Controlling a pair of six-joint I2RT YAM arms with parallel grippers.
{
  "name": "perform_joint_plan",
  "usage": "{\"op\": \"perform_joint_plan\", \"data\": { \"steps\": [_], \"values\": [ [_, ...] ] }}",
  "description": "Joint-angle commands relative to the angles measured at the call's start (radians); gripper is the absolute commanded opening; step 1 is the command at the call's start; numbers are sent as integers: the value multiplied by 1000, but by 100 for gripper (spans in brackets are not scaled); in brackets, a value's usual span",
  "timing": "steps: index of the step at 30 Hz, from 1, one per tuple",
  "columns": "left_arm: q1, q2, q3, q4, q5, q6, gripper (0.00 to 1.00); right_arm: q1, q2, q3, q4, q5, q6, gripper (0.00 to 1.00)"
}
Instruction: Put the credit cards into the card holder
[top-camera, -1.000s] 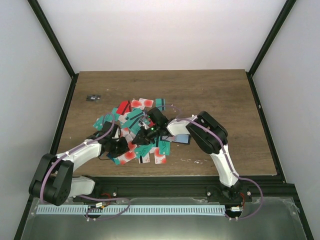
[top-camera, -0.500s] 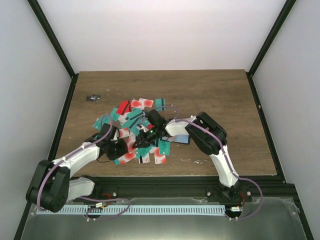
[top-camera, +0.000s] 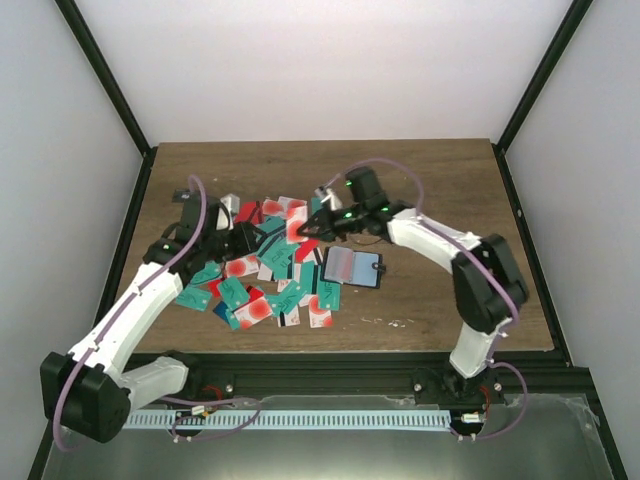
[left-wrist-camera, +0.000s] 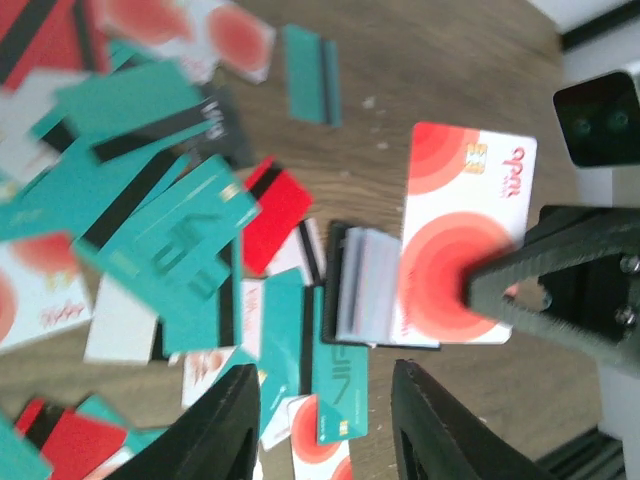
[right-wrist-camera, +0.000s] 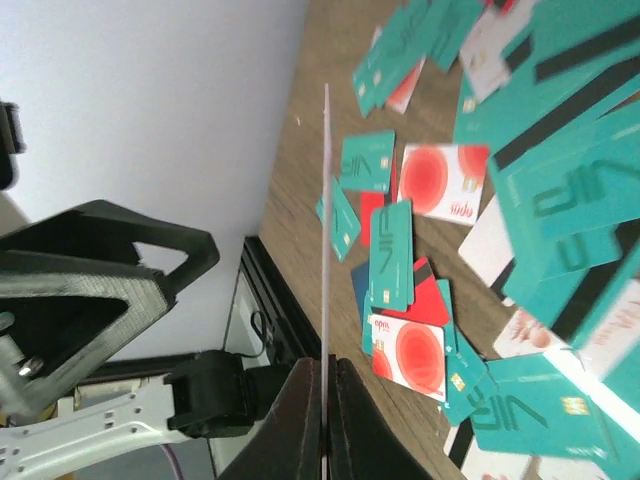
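Several credit cards (top-camera: 245, 290), teal, red and white with a red circle, lie heaped left of the table's middle. The card holder (top-camera: 350, 267) lies open to their right, grey and light blue inside; the left wrist view shows it (left-wrist-camera: 362, 285) too. My right gripper (top-camera: 310, 228) hovers above the heap's far side, shut on a white card with a red circle (top-camera: 296, 228). The right wrist view shows that card edge-on (right-wrist-camera: 326, 230) between the closed fingers (right-wrist-camera: 300, 420). My left gripper (top-camera: 258, 240) hangs over the heap's left part, open, with nothing between its fingers (left-wrist-camera: 225, 425).
Black frame posts and white walls enclose the wooden table (top-camera: 440, 200). The black rail (top-camera: 330, 365) with both arm bases runs along the near edge. Bare wood lies at the right and at the back.
Both arms have lifted and swung toward the back. The right gripper carried a white-and-red card up off the heap. The left gripper opened. The card holder now lies uncovered.
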Motion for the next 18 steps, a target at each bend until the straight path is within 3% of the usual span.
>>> {"op": "perform_joint_plan", "data": {
  "steps": [1,6,12,18],
  "values": [
    [-3,63,84,100,146,92,44,-111,-130,-88,-11,-39,-35,1],
    [-4,165,139,298,359,64,54,-254,-262,-171,30,-127,-42,1],
    [-27,291,166,575,555,-51,55,-378,-390,-299,178,-263,24,1],
    [-91,420,215,804,670,-177,54,-421,-458,-337,249,-332,53,1]
  ]
}}
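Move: About 15 cm to the right hand's right, 3 cm nearer and 17 cm below, lies the open card holder; the middle of the card pile sits some 6 cm left and 2 cm nearer, a lone green card roughly 15 cm ahead and 6 cm right. From the left hand the holder is about 25 cm right, 1 cm nearer and 18 cm below; the card in the right fingers stands 11 cm right, 3 cm ahead, level in height. Carrying the red-and-white card still pinched in its shut fingers, the right hand sweeps about 15 cm right and rises half as far, its fingers tipping up nearer level, until it is high above the holder. The empty left hand follows rightward over the pile, some 12 cm, also rising and reaching forward, swinging its fingers round clockwise and up towards level while they open wider. ##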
